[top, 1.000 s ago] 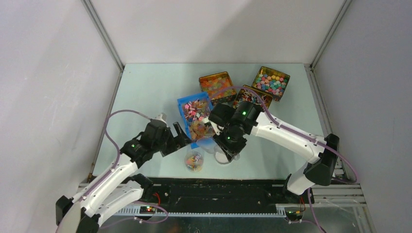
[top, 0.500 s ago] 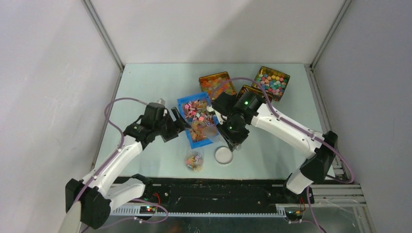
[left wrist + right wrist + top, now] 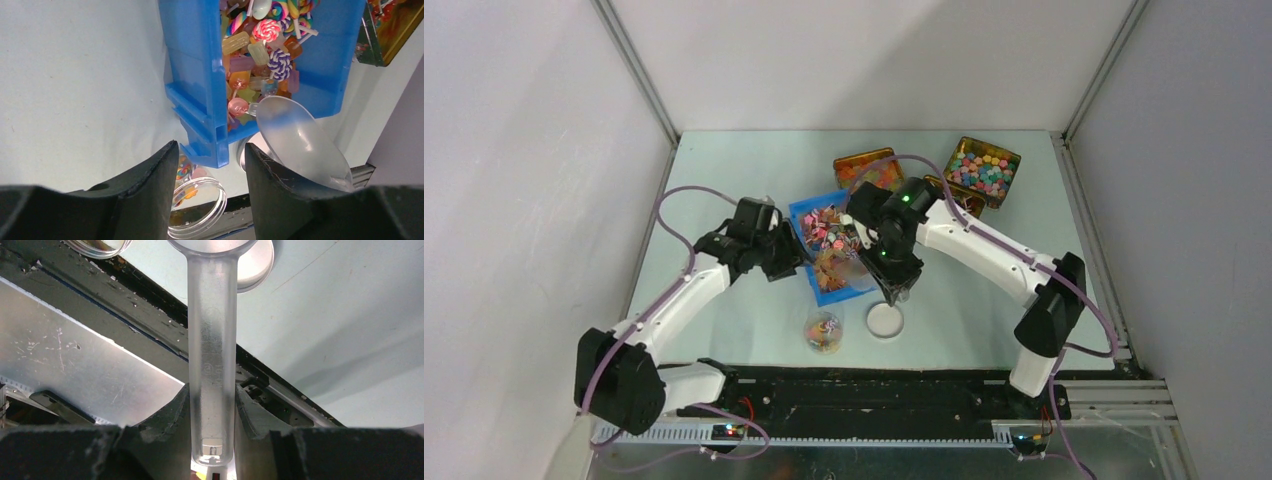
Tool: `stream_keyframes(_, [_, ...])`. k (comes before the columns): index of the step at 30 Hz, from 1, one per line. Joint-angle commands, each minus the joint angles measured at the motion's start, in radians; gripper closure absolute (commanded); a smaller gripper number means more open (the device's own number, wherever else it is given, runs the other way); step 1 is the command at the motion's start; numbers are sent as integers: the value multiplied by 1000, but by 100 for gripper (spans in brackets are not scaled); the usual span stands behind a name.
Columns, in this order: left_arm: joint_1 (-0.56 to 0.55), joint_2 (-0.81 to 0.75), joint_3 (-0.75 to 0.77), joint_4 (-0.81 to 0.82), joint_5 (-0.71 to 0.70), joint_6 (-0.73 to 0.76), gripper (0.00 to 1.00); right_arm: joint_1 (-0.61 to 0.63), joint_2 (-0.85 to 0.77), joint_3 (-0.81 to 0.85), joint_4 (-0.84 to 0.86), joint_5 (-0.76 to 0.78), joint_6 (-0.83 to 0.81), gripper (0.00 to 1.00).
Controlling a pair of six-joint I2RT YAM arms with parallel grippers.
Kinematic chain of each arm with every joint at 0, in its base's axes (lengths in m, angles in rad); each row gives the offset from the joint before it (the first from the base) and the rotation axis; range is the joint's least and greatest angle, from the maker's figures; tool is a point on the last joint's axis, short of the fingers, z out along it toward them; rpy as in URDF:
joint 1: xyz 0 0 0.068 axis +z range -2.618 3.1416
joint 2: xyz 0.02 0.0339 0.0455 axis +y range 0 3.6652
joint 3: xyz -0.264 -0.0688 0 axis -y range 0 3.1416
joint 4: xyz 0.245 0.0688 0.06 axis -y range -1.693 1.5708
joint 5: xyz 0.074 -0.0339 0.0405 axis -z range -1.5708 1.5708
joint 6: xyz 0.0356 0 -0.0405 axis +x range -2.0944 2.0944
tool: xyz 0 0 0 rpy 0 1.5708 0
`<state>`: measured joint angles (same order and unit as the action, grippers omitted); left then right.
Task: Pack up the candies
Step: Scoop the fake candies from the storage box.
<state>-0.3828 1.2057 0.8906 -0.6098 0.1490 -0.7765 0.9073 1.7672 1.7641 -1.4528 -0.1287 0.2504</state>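
Note:
The candies are a mixed pile of small wrapped sweets and lollipops filling a blue bin. More of them lie in a clear jar that stands in front of the bin. My left gripper is open, its jaws above the bin's left wall. My right gripper is shut on the handle of a translucent scoop. The scoop's bowl hangs at the bin's near right end. In the top view the left gripper is at the bin's left side and the right gripper at its right.
A round jar lid lies to the right of the jar. Three gold tins of other sweets stand behind the bin. The black base rail runs along the near edge.
My left arm has swung away from me to the bin's left side and its jaws have narrowed. My right arm has carried the scoop farther back along the bin.

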Motion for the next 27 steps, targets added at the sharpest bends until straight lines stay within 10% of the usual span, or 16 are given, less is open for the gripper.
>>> stream_keyframes(1, [3, 23, 29, 6, -11, 30, 44, 9, 9, 38, -12, -44, -2, 100])
stream_keyframes(27, [-96, 140, 123, -94, -141, 89, 85, 69, 179, 128, -34, -54, 9, 100])
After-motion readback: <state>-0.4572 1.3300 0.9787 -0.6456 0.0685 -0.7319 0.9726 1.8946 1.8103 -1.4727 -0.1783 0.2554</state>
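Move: The left wall of the blue candy bin lies almost between my open left fingers, about 1 cm ahead, 1 cm right and 2 cm below. From there the clear jar is some 14 cm back and 4 cm right. From my right hand, holding the scoop, the candies at the bin's near end lie about 3 cm ahead, 11 cm left and 9 cm below; the jar is 8 cm back and 12 cm left, the white lid 5 cm back and 1 cm left. I lower my left hand about 1.5 cm over the bin's left wall, ease it a centimetre right and slightly forward, and close the fingers to pinch that wall. Meanwhile my right hand keeps its grip on the scoop handle and carries the bowl left, back and down, about 4 cm in all, towards the candies at the bin's near-left end, tilting it only some 5 degrees. ##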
